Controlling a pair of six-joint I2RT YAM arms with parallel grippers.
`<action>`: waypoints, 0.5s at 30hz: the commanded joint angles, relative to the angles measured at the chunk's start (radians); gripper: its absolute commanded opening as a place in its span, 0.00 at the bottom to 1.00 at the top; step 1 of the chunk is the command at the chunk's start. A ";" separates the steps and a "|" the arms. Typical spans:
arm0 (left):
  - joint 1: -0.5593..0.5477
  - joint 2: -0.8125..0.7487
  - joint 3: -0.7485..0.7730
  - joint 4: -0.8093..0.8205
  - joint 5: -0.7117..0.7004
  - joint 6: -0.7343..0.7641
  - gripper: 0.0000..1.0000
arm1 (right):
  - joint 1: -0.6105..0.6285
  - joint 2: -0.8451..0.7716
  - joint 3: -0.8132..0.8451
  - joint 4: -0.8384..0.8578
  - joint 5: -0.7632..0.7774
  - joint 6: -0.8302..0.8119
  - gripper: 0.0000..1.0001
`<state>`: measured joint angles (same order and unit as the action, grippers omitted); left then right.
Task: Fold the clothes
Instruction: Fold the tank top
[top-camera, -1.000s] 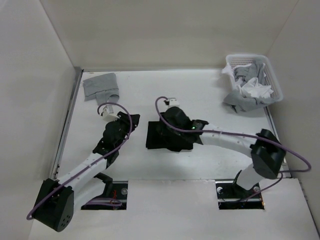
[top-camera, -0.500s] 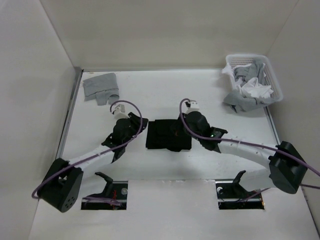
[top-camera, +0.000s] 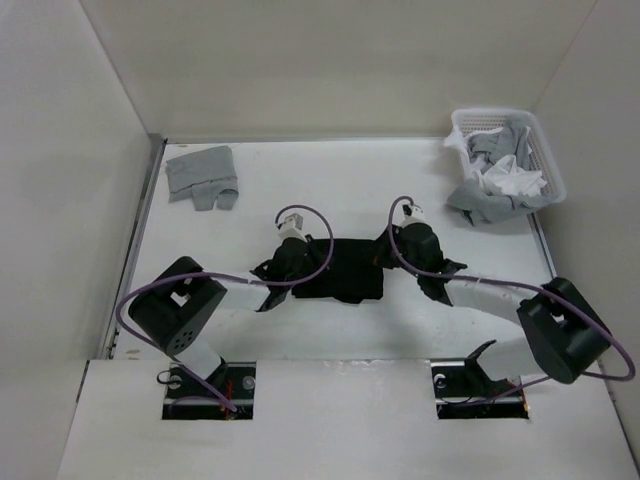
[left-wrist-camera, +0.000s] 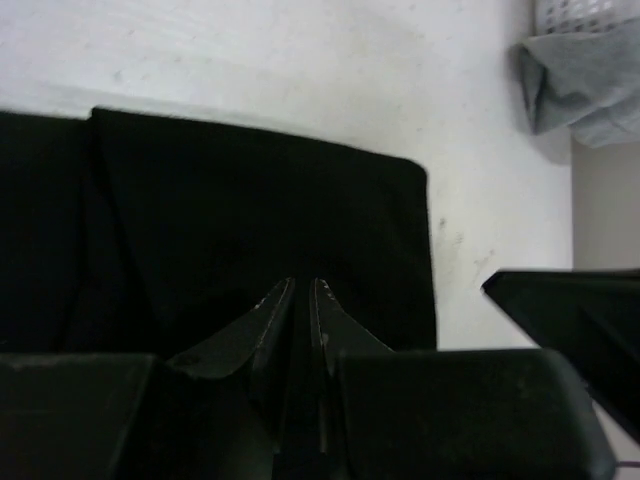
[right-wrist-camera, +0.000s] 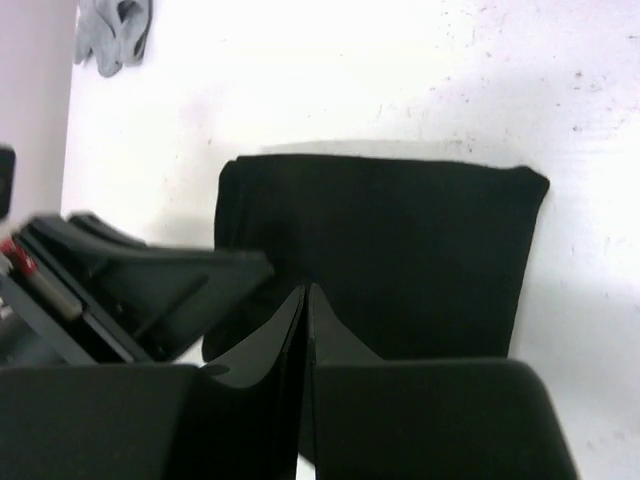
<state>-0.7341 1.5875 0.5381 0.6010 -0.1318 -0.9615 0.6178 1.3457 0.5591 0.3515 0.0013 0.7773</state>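
The clothes are a black T-shirt (top-camera: 345, 272) folded into a small rectangle at the table's middle, also filling the left wrist view (left-wrist-camera: 260, 220) and the right wrist view (right-wrist-camera: 400, 250). My left gripper (top-camera: 307, 268) lies low at its left edge, its tips (left-wrist-camera: 302, 285) over the cloth with only a narrow slit between them. My right gripper (top-camera: 388, 260) lies at the shirt's right edge, shut to a thin line (right-wrist-camera: 306, 290). Black on black hides whether either one pinches cloth.
A small grey garment (top-camera: 203, 175) lies at the back left, also in the right wrist view (right-wrist-camera: 115, 25). A white mesh basket (top-camera: 552, 172) of grey and white garments stands at the back right, grey cloth (left-wrist-camera: 580, 80) spilling over its side. Walls enclose three sides.
The left gripper swung right to the shirt's left edge. The right gripper drew back off the shirt's top to its right edge. Both sets of jaws closed.
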 joint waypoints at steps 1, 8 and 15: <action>0.005 -0.003 -0.050 0.074 0.008 -0.017 0.10 | -0.028 0.082 0.036 0.181 -0.101 0.027 0.07; 0.032 -0.080 -0.199 0.117 0.014 -0.033 0.12 | -0.083 0.322 0.094 0.277 -0.152 0.103 0.07; 0.020 -0.142 -0.289 0.115 0.064 -0.011 0.15 | -0.102 0.386 0.125 0.307 -0.147 0.134 0.07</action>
<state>-0.7120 1.4887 0.2916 0.6994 -0.0959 -0.9867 0.5247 1.7233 0.6327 0.5602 -0.1368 0.8898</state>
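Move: The folded black tank top lies under both hands. Its middle is level with the left hand, some 3 cm to the right and about 5 cm below. From the right hand it is also level, about 9 cm to the left and 9 cm down. A folded grey garment lies about 23 cm ahead and 30 cm left of the left hand, and the white basket about 27 cm ahead and 33 cm right of the right hand. Lower the nearly shut left fingers onto the tank top while drawing back and left, then keep sweeping level along the cloth, some 6 cm across in all. Meanwhile bring the closed right fingers about 7 cm down and 4 cm forward onto its right end near the far corner, tipping them about 10 degrees further down. ##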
